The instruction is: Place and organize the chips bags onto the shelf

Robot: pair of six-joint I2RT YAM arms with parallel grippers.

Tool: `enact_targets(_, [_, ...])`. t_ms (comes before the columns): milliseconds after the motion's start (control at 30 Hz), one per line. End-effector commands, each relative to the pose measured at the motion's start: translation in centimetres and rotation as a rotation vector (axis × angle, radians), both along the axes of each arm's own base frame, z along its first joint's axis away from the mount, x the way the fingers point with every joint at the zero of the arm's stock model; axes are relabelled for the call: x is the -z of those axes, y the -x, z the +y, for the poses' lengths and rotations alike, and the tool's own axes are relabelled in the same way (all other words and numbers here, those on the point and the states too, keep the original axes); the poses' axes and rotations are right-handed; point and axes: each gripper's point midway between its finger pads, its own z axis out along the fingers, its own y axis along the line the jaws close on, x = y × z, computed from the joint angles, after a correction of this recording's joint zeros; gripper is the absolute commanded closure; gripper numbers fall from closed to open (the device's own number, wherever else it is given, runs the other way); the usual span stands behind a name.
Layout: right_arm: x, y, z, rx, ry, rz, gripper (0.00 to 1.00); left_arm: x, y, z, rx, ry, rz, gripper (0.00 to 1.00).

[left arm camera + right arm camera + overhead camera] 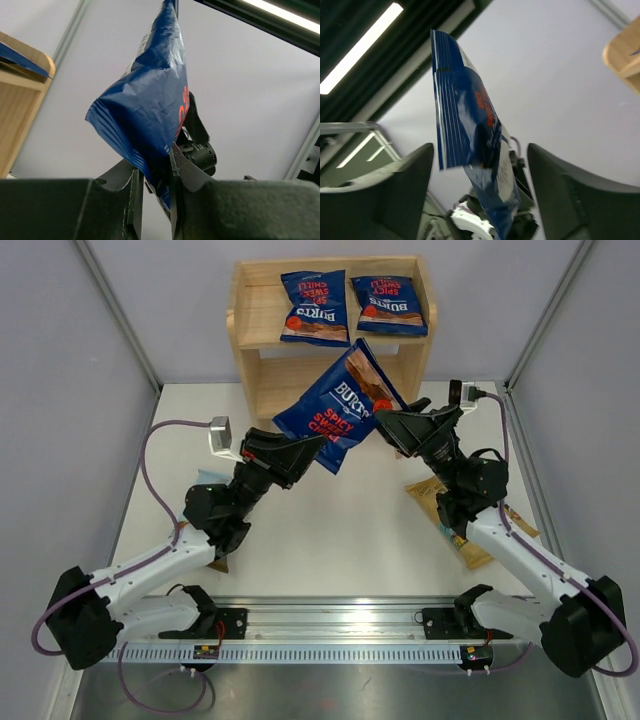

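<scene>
A dark blue chips bag (340,405) hangs tilted in the air in front of the shelf (243,325). My left gripper (316,447) is shut on its lower corner; in the left wrist view the bag (145,110) rises from between the closed jaws of that gripper (155,175). At the bag's right edge, my right gripper (397,418) stands open. In the right wrist view its gripper (480,150) has a wide gap, and the bag (465,120) hangs loose in it, touching neither finger. Two more dark blue bags (315,307) (389,304) lie on the shelf's top tier.
A tan bag (480,545) lies on the table, partly under my right arm. A sliver of a pale bag (205,478) shows under my left arm. The shelf's lower tier (290,380) stands behind the raised bag. Grey walls close in both sides.
</scene>
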Motion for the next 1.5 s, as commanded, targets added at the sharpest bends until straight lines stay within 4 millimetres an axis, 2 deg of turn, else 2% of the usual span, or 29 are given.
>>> enact_targets(0, [-1.2, 0.5, -1.3, 0.162, 0.106, -0.030, 0.13, -2.6, -0.3, 2.4, -0.121, 0.017, -0.013, 0.99])
enact_targets(67, [-1.7, -0.3, -2.1, 0.307, 0.212, -0.045, 0.05, -3.0, -0.3, 3.6, -0.166, 0.003, 0.002, 1.00])
enact_targets(100, [-0.3, -1.2, -2.8, 0.370, 0.285, 0.046, 0.01, -2.5, -1.5, 4.0, -0.211, -0.034, 0.056, 1.00])
enact_targets(133, [-1.0, -1.2, -3.5, 0.432, 0.320, 0.020, 0.01, -3.0, -1.5, 4.9, -0.232, -0.035, 0.068, 1.00])
enact_targets(167, [0.3, -2.0, -4.0, 0.481, 0.372, 0.077, 0.01, -2.9, -1.9, 5.4, -0.252, -0.051, 0.095, 1.00])
enact_targets(200, [-0.6, -1.4, -4.9, 0.524, 0.389, 0.053, 0.01, -3.4, -2.9, 6.6, -0.309, -0.069, 0.141, 1.00])
enact_targets(233, [-0.4, -1.4, -5.3, 0.547, 0.409, 0.066, 0.00, -3.4, -3.6, 7.0, -0.339, -0.088, 0.169, 1.00])
enact_targets(267, [0.8, -2.0, -5.8, 0.577, 0.453, 0.120, 0.01, -3.9, -4.1, 7.9, -0.382, -0.090, 0.196, 1.00])
enact_targets(300, [1.0, -1.9, -6.2, 0.595, 0.464, 0.133, 0.01, -2.7, -5.4, 8.3, -0.433, -0.159, 0.254, 1.00])
enact_targets(333, [1.2, -1.9, -6.5, 0.608, 0.476, 0.145, 0.00, -5.2, -5.4, 9.5, -0.467, -0.135, 0.256, 1.00])
enact_targets(400, [2.0, -1.9, -7.1, 0.633, 0.493, 0.183, 0.01, -3.9, -8.0, 10.4, -0.549, -0.204, 0.364, 1.00])
enact_targets(433, [2.3, -1.9, -7.2, 0.632, 0.495, 0.190, 0.01, -6.6, -7.9, 11.4, -0.575, -0.171, 0.358, 1.00])
enact_targets(467, [3.2, -2.2, -7.6, 0.652, 0.513, 0.228, 0.01, -6.9, -8.8, 12.0, -0.614, -0.172, 0.387, 1.00])
enact_targets(500, [3.2, -1.9, -8.0, 0.660, 0.505, 0.231, 0.01, -5.4, -10.6, 12.2, -0.654, -0.221, 0.464, 1.00])
enact_targets(533, [3.4, -1.8, -8.2, 0.664, 0.506, 0.241, 0.01, -7.2, -10.9, 12.7, -0.676, -0.200, 0.452, 1.00])
enact_targets(567, [3.7, -1.8, -8.4, 0.674, 0.509, 0.251, 0.01, -7.9, -11.5, 13.4, -0.712, -0.187, 0.463, 1.00])
enact_targets(600, [3.6, -1.4, -8.7, 0.679, 0.503, 0.249, 0.00, -6.8, -13.1, 13.3, -0.744, -0.217, 0.512, 1.00])
enact_targets(633, [3.7, -1.3, -8.9, 0.684, 0.502, 0.256, 0.01, -7.1, -13.7, 13.4, -0.765, -0.214, 0.518, 1.00])
enact_targets(667, [4.1, -1.3, -9.2, 0.695, 0.509, 0.271, 0.01, -8.9, -13.7, 14.3, -0.803, -0.171, 0.513, 1.00])
enact_targets(700, [4.0, -1.0, -9.5, 0.699, 0.500, 0.272, 0.01, -8.0, -15.3, 14.0, -0.827, -0.191, 0.547, 1.00])
enact_targets(767, [4.3, -0.7, -9.9, 0.705, 0.495, 0.286, 0.00, -9.3, -16.1, 14.8, -0.883, -0.150, 0.563, 1.00])
enact_targets(800, [4.5, -0.6, -9.9, 0.701, 0.491, 0.296, 0.01, -8.8, -17.4, 14.4, -0.896, -0.154, 0.583, 1.00])
enact_targets(867, [4.6, -0.2, -10.2, 0.702, 0.485, 0.299, 0.00, -8.8, -18.7, 14.3, -0.927, -0.156, 0.599, 1.00])
enact_targets(900, [4.8, -0.2, -10.2, 0.699, 0.482, 0.306, 0.01, -10.3, -18.7, 14.5, -0.935, -0.127, 0.584, 1.00])
enact_targets(933, [4.7, 0.0, -10.2, 0.695, 0.478, 0.305, 0.00, -9.3, -20.2, 13.9, -0.954, -0.146, 0.607, 1.00])
enact_targets(1000, [4.9, 0.2, -10.2, 0.682, 0.472, 0.310, 0.01, -10.2, -20.9, 14.3, -0.990, -0.126, 0.601, 1.00])
enact_targets(1033, [4.8, 0.4, -10.0, 0.669, 0.469, 0.305, 0.00, -9.7, -21.5, 14.3, -1.012, -0.128, 0.612, 1.00])
enact_targets(1233, [5.3, 0.7, -9.9, 0.657, 0.483, 0.309, 0.01, -10.3, -22.0, 15.7, -1.110, -0.089, 0.593, 1.00])
enact_targets(1467, [5.4, 0.7, -9.9, 0.655, 0.483, 0.309, 0.01, -9.7, -23.4, 15.6, -1.144, -0.078, 0.612, 1.00])
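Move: The left hand keeps one edge of the blue chips bag pinched; the empty left end of the upper shelf is about 27 cm ahead, 11 cm left and roughly level. The shelved left blue bag is 27 cm ahead and straight in line, the right blue bag 28 cm ahead and 13 cm right. From the right hand, the empty spot is 24 cm ahead, 22 cm left, 4 cm lower, the yellow bag 3 cm ahead, 24 cm right, 47 cm down. Leftward and up at first, then mostly forward with a slight dip, the left hand carries the pinched bag some 23 cm out and 15 cm left to the upper shelf's empty left end, turning counter-clockwise about 60 degrees and levelling its fingers. The right hand's already opening fingers spread wide as it leaves the bag, about 10 cm right, then down, wrist swinging clockwise. ##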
